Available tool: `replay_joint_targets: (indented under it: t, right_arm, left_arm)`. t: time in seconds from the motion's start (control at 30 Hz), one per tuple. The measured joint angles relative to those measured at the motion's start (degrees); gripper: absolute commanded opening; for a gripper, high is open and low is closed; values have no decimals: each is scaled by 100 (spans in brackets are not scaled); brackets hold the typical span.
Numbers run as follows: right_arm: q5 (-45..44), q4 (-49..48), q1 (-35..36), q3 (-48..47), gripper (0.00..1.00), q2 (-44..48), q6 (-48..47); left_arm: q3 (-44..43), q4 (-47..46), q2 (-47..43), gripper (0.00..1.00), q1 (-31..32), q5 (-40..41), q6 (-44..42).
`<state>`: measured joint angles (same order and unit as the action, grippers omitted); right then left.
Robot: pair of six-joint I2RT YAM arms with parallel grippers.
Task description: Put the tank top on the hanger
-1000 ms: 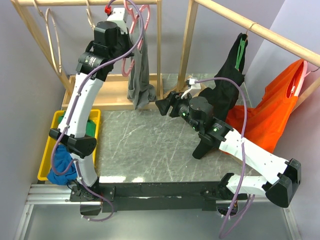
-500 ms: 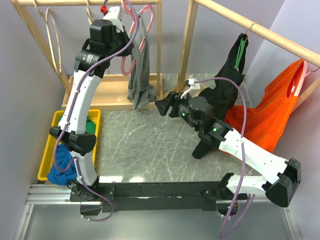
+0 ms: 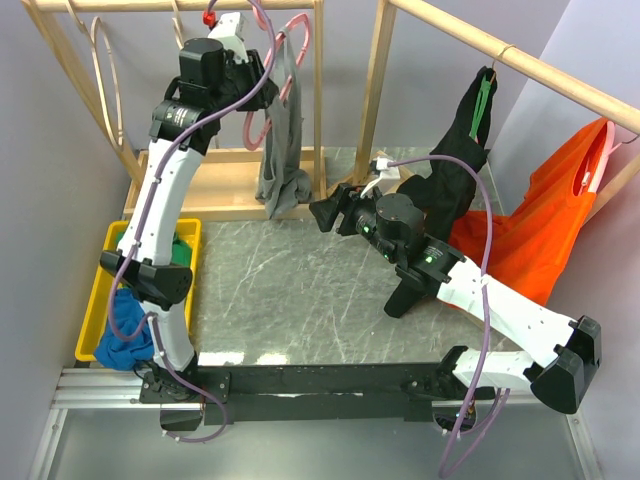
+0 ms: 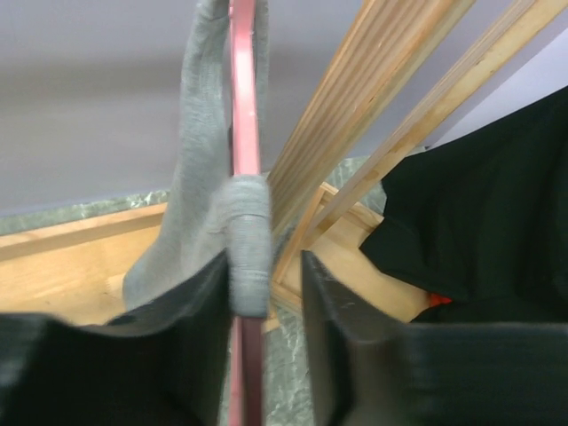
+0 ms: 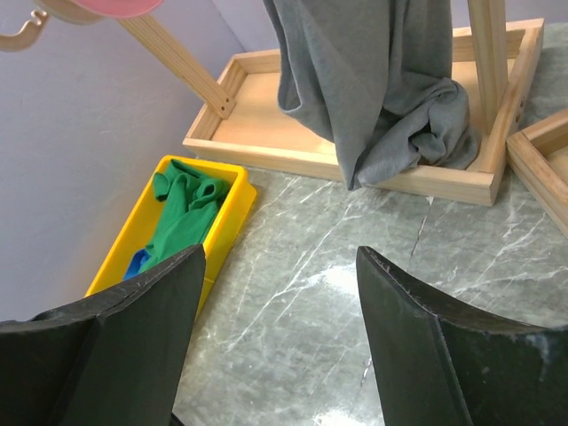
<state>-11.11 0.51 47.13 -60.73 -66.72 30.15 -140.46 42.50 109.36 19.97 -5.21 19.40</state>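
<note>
The grey tank top (image 3: 284, 140) hangs from the pink hanger (image 3: 254, 131) on the left wooden rack, its hem bunched on the rack's base. My left gripper (image 3: 248, 52) is up by the hanger's top. In the left wrist view a grey strap (image 4: 248, 240) is wrapped over the pink hanger bar (image 4: 244, 106) and rests against one finger (image 4: 200, 293). The other finger stands apart from it, so the left gripper (image 4: 264, 266) is open. My right gripper (image 3: 322, 212) hovers open over the marble, nothing between its fingers (image 5: 280, 253), facing the hanging tank top (image 5: 373, 89).
A yellow bin (image 3: 110, 240) with green and blue cloth sits at the left. The rack's wooden base (image 3: 215, 185) and uprights stand behind. Pale hangers (image 3: 105, 60) hang at the far left. A black garment (image 3: 455, 170) and an orange one (image 3: 540, 220) hang on the right rail.
My left arm barely moved, but its jaws parted from the strap. The tank top now sits higher over the hanger. The right arm has hardly moved.
</note>
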Motion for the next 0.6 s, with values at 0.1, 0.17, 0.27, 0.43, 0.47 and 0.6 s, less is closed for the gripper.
replay_joint_targets:
  t: [0.1, 0.17, 0.27, 0.43, 0.47, 0.6]
  right_arm:
    - [0, 4, 0, -2, 78, 0, -2]
    - [9, 7, 0, -2, 79, 0, -2]
    - [39, 79, 11, -24, 81, 2, -13]
    - [136, 190, 24, -26, 93, 96, -35]
    - [144, 199, 26, -15, 98, 151, -44]
    - [144, 203, 26, 216, 100, 629, -48]
  left_arm:
    - [140, -103, -127, 68, -2, 2, 2]
    - [289, -195, -295, 77, -2, 7, 9]
    - [507, -326, -643, 99, -2, 2, -15]
    - [1176, -756, -1604, 99, -2, -11, 48]
    - [1464, -885, -1897, 99, -2, -37, 98]
    - [2640, -1340, -2994, 99, 146, -160, 238]
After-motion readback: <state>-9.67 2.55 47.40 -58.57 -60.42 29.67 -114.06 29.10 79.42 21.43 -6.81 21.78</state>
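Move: The pink hanger sits between the left fingers, its middle about 3 cm ahead and 2 cm to the right. The grey tank top hangs from it, its middle some 18 cm below the hand and 2 cm to the right, hardly farther out; the rail crosses roughly 8 cm ahead and 12 cm above. From the right hand the hanger is about 22 cm ahead, 9 cm left and 13 cm higher. Left fingers open wide, freeing the hanger, and back off about 13 cm while rising; the right draws back slightly. ##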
